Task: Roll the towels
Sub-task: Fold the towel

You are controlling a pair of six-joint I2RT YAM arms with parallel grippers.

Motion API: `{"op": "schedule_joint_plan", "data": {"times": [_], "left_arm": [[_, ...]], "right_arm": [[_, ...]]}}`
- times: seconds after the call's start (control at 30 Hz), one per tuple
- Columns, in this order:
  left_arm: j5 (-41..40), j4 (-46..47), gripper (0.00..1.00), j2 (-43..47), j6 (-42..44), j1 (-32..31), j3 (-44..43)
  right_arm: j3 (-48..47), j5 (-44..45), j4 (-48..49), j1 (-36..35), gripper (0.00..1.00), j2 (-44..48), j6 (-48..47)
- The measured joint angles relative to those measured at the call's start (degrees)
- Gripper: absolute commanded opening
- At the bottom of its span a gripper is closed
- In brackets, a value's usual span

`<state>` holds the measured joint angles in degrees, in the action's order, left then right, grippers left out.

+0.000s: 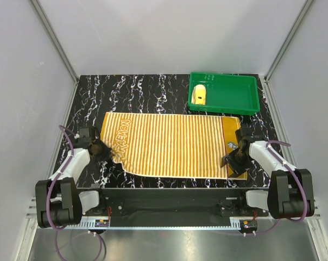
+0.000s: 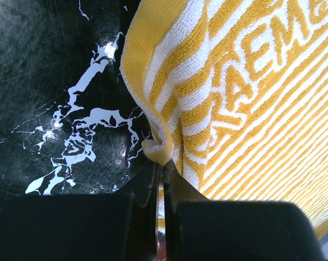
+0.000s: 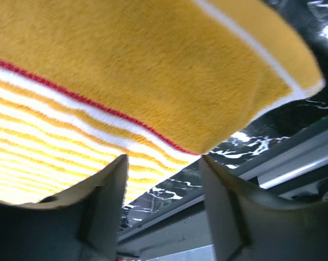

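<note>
The striped towel (image 1: 169, 144) lies spread flat on the black marble table (image 1: 131, 92), its plain orange band at the right end. My left gripper (image 1: 106, 154) is shut on its near left corner; in the left wrist view the cloth (image 2: 251, 109) bunches into a fold right at the closed tips of the left gripper (image 2: 161, 166). My right gripper (image 1: 232, 161) hovers at the near right corner, open. In the right wrist view the orange band (image 3: 153, 70) hangs just above the right gripper (image 3: 164, 160) and nothing is clamped. A small yellow towel (image 1: 199, 96) lies bundled in the tray.
The green plastic tray (image 1: 234, 98) stands at the back right, just beyond the towel's far right corner. The table's near edge and a metal rail (image 3: 272, 163) run just below the right gripper. Pale walls close in the table on three sides.
</note>
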<state>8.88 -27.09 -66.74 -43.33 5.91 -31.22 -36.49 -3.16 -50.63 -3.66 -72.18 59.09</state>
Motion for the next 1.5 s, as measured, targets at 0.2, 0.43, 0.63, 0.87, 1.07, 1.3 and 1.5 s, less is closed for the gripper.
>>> {"op": "schedule_joint_plan", "data": {"times": [0.2, 0.43, 0.63, 0.87, 1.07, 1.3, 1.5], "left_arm": [[-0.02, 0.0, 0.0, 0.0, 0.0, 0.0, 0.0], [-0.09, -0.11, 0.0, 0.0, 0.0, 0.04, 0.0], [-0.31, -0.22, 0.0, 0.0, 0.0, 0.04, 0.0], [-0.61, -0.24, 0.0, 0.0, 0.02, 0.04, 0.0], [-0.98, -0.42, 0.0, 0.0, 0.04, 0.15, 0.0], [-1.44, -3.32, 0.0, 1.64, 0.63, 0.15, -0.59], [-2.69, -8.68, 0.0, 4.09, 1.88, 0.15, -5.46]], "right_arm": [[0.09, 3.39, -1.36, 0.79, 0.56, 0.68, -0.26], [0.09, 4.13, -1.97, 0.83, 0.6, -0.61, -1.33], [-1.75, 3.58, -1.86, 0.83, 0.4, -6.91, -3.15], [-3.8, 3.82, -1.7, 0.79, 0.01, -9.97, -5.4], [-4.0, 3.93, -1.77, 0.79, 0.0, -10.21, -6.75], [-4.07, 4.17, -1.79, 0.79, 0.03, -8.63, -8.9], [-8.94, 4.61, -3.23, 0.79, 0.03, -5.64, -11.56]]}}
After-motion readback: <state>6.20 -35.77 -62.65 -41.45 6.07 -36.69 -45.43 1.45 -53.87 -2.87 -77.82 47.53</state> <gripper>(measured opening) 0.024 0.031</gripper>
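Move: The right hand hovers open just over the striped towel's near edge. Its mark, the near end of the red seam, is about 2 cm right, 1 cm back and 2 cm down. The near right corner lies roughly 10 cm right and 3 cm back of this hand, and a pale tag on the plain band about 10 cm ahead and 1 cm right. From the left hand, already holding the near left edge, the seam end is about 57 cm right and 10 cm back; the printed letters are about 10 cm ahead and 6 cm right. The right hand edges a good 1.5 cm to its right and sinks about as much, then shuts its fingers from roughly two-thirds open and pinches the towel's near edge at the end of the red seam. Holding that pinch, it swings up and forward together, about 3 cm each way, away from the table's near rail and with a slight counter-clockwise turn, while the left hand keeps its closed grip on the near left edge and rises about 3 cm. ##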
